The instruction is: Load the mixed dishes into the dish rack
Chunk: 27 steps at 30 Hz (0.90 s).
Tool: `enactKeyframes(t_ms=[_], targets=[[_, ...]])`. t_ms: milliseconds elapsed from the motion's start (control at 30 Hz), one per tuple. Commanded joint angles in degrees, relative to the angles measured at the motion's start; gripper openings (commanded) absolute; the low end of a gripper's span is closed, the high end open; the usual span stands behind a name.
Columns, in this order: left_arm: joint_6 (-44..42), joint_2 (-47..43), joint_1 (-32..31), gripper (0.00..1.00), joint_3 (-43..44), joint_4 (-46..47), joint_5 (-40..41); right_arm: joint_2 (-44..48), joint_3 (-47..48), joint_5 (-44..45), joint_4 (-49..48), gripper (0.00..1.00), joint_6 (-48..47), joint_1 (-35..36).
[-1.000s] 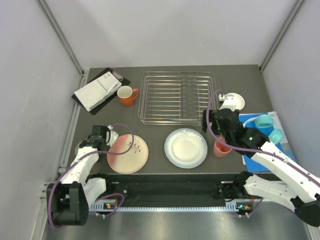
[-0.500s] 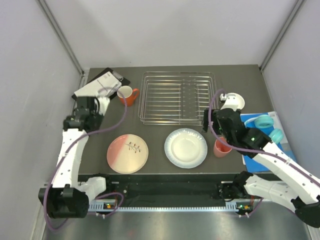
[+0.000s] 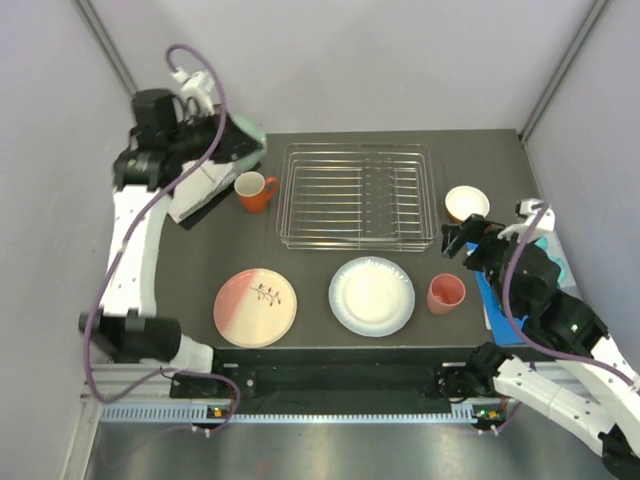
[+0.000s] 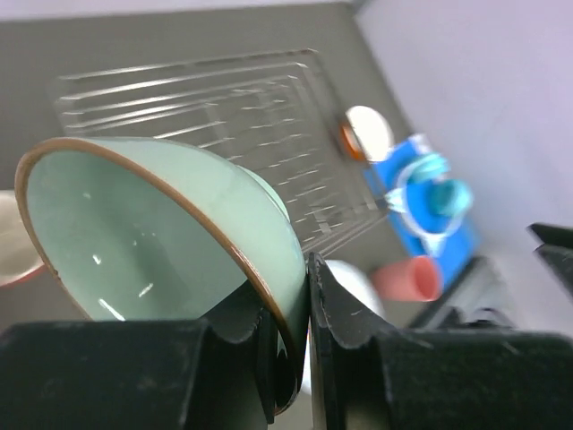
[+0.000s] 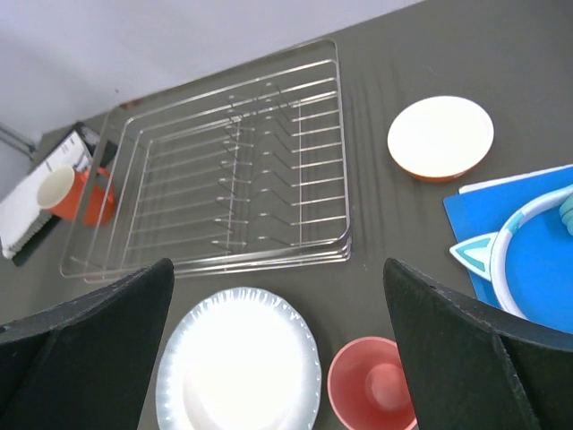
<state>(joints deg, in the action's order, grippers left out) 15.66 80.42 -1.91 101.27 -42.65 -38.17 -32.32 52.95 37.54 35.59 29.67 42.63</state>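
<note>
My left gripper (image 4: 300,309) is shut on the rim of the mint green bowl (image 4: 152,233), held tilted high over the table's back left (image 3: 250,138). The silver wire dish rack (image 3: 357,195) lies at the back middle with nothing in it. An orange mug (image 3: 255,190) stands left of the rack. In front of the rack lie the pink-and-cream plate (image 3: 255,307), the white plate (image 5: 237,367) and the salmon-pink cup (image 5: 372,385). My right gripper (image 5: 277,264) is open, hovering above and right of the cup with nothing in it.
A small white dish with an orange outside (image 3: 467,203) sits right of the rack. A blue sheet with turquoise rings (image 5: 533,242) lies at the right edge. A black-and-white booklet (image 3: 195,190) lies at the back left, under my left arm.
My left arm has risen from the near left of the table to the back left, carrying the bowl. My right arm has drawn back to the right, off the cup.
</note>
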Motion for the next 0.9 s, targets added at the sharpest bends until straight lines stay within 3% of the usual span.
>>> enactKeyframes(t_ms=[0, 167, 267, 367, 500, 867], targets=[[15.27, 13.78, -7.65, 0.0, 6.47, 14.96, -11.92, 2.52, 0.66, 3.24, -2.55, 1.0, 0.39, 0.7], [20.53, 26.16, -18.98, 0.0, 15.77, 22.41, -14.39, 2.61, 0.66, 3.51, -1.58, 1.0, 2.14, 0.7], [28.51, 31.87, -21.55, 0.0, 17.46, 34.69, -16.58, 2.0, 0.84, 3.59, -1.58, 1.0, 3.29, 0.7], [32.39, 37.76, -23.57, 0.0, 22.63, 38.33, -15.88, 0.86, 1.37, 3.68, -1.58, 1.0, 3.55, 0.79], [41.55, 42.35, -25.94, 0.0, 21.86, 55.45, -15.09, -0.29, 1.72, 3.77, -1.58, 1.0, 3.64, 0.79], [38.75, 56.93, -30.6, 0.0, 26.15, 61.38, -8.85, -2.13, 1.02, 2.45, -1.84, 1.0, 3.73, 0.79]])
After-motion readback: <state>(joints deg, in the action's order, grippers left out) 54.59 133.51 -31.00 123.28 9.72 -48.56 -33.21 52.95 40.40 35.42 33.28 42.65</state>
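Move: The green bowl is already pinched in the left gripper, high over the back left of the table. The dish rack's middle lies about 19 cm ahead, 24 cm to the right and some 36 cm below. The orange mug is about 19 cm ahead and 6 cm to the left, and the white plate 14 cm back and 27 cm to the right, both roughly 40 cm below. From the right gripper the rack lies about 32 cm ahead, 19 cm to the left and 27 cm below. Carry the green bowl quickly with the left gripper some 32 cm to the right, going forward at first and sinking, until it is over the right half of the dish rack. End about 10 cm lower and 10 cm farther out. On the way swing the fingers about 35 degrees clockwise, roll the hand's left side down and tip it slightly downward, keeping the pinch on the rim. ##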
